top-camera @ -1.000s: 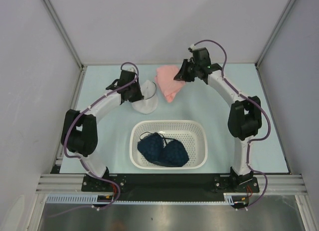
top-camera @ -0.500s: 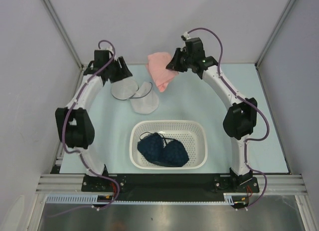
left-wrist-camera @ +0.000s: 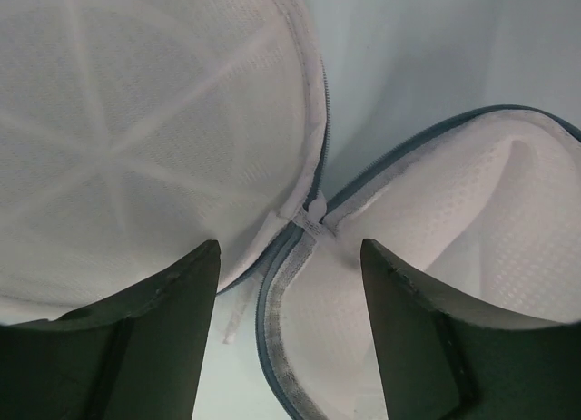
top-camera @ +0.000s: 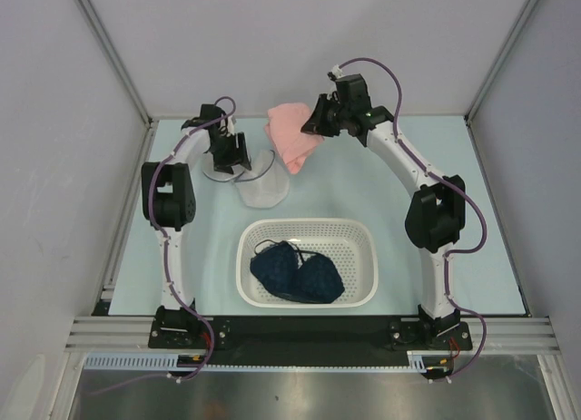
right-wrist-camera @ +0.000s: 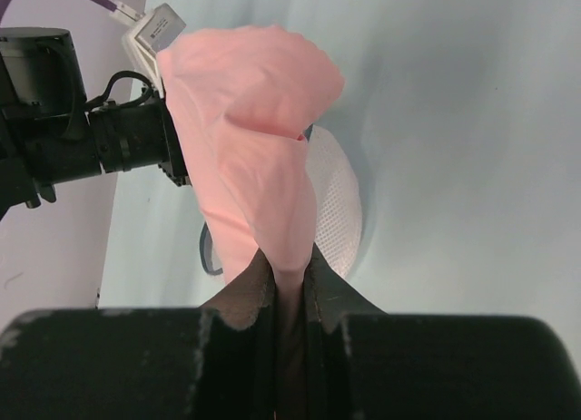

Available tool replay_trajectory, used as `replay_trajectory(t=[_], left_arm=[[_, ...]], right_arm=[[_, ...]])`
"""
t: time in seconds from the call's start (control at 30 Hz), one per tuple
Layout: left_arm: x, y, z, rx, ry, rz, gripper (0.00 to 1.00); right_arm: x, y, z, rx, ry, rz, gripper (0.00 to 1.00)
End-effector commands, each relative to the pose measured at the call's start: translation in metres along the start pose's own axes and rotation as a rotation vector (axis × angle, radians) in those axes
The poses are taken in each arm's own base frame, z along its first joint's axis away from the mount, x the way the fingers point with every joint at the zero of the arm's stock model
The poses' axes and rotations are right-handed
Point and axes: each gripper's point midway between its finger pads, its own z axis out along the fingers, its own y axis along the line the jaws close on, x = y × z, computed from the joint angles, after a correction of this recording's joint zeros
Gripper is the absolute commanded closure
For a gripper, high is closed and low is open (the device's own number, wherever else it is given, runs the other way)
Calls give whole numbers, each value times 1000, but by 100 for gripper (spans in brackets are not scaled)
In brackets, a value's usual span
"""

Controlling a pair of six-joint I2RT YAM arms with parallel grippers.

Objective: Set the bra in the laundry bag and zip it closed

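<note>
The white mesh laundry bag [top-camera: 264,191] lies open at the back of the table. Its round lid [left-wrist-camera: 136,121] is flipped out to the left of the pouch [left-wrist-camera: 454,220], joined at the zip end [left-wrist-camera: 313,209]. My left gripper [top-camera: 234,155] hangs open just above that hinge [left-wrist-camera: 290,252], with nothing between its fingers. Behind and to the right of the pouch, my right gripper [top-camera: 320,130] is shut on the pink bra [top-camera: 289,136]. The bra [right-wrist-camera: 254,102] hangs from the jaws [right-wrist-camera: 289,266] above the bag's mesh [right-wrist-camera: 342,211].
A white perforated plastic basket [top-camera: 363,257] stands in the middle of the table, in front of the bag, with a dark blue lace garment [top-camera: 297,275] inside. Metal frame posts and grey walls close in the back and sides.
My left gripper let go of the lid after swinging it open to the left, then came back over the hinge. My right gripper carried the pink bra a little left and back.
</note>
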Motion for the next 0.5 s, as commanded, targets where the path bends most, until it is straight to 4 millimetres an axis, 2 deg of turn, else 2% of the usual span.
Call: replay_trajectory(t=[0.0, 0.13, 0.2, 0.23, 0.4, 0.47], left_arm=[[-19, -5, -11, -145, -79, 113, 31], [-9, 0, 3, -231, -68, 133, 33], [-4, 7, 10, -271, -57, 118, 39], [-3, 15, 11, -309, -57, 109, 45], [-12, 14, 16, -313, -61, 116, 51], [-12, 14, 19, -309, -48, 119, 65]], right_arm=[[-13, 24, -11, -83, -44, -8, 100], [-11, 28, -9, -99, -41, -2, 100], [-11, 30, -10, -105, -42, -6, 100], [-9, 30, -9, -104, -39, -4, 100], [-10, 37, -14, -115, -43, -10, 100], [-10, 41, -15, -120, -43, -13, 100]])
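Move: The zip corner, where the laundry bag's round panel and its white flap join, sits just beyond my left fingertips, about 2 cm below and roughly 1 cm farther out and to the right. From my left hand the round panel lies some 6 cm left and 3 cm ahead, the flap about 6 cm right and 4 cm back. For my right hand, that corner is roughly level ahead, 20 cm left and 22 cm below. I lower my left hand just under 2 cm onto the laundry bag's zip corner, rolling the wrist about 15 degrees so the fingers point more nearly straight down, and narrow my open fingers around the corner without shutting them. My right hand keeps its pinch on the pink cloth up in the air, edging about 1 cm left. ##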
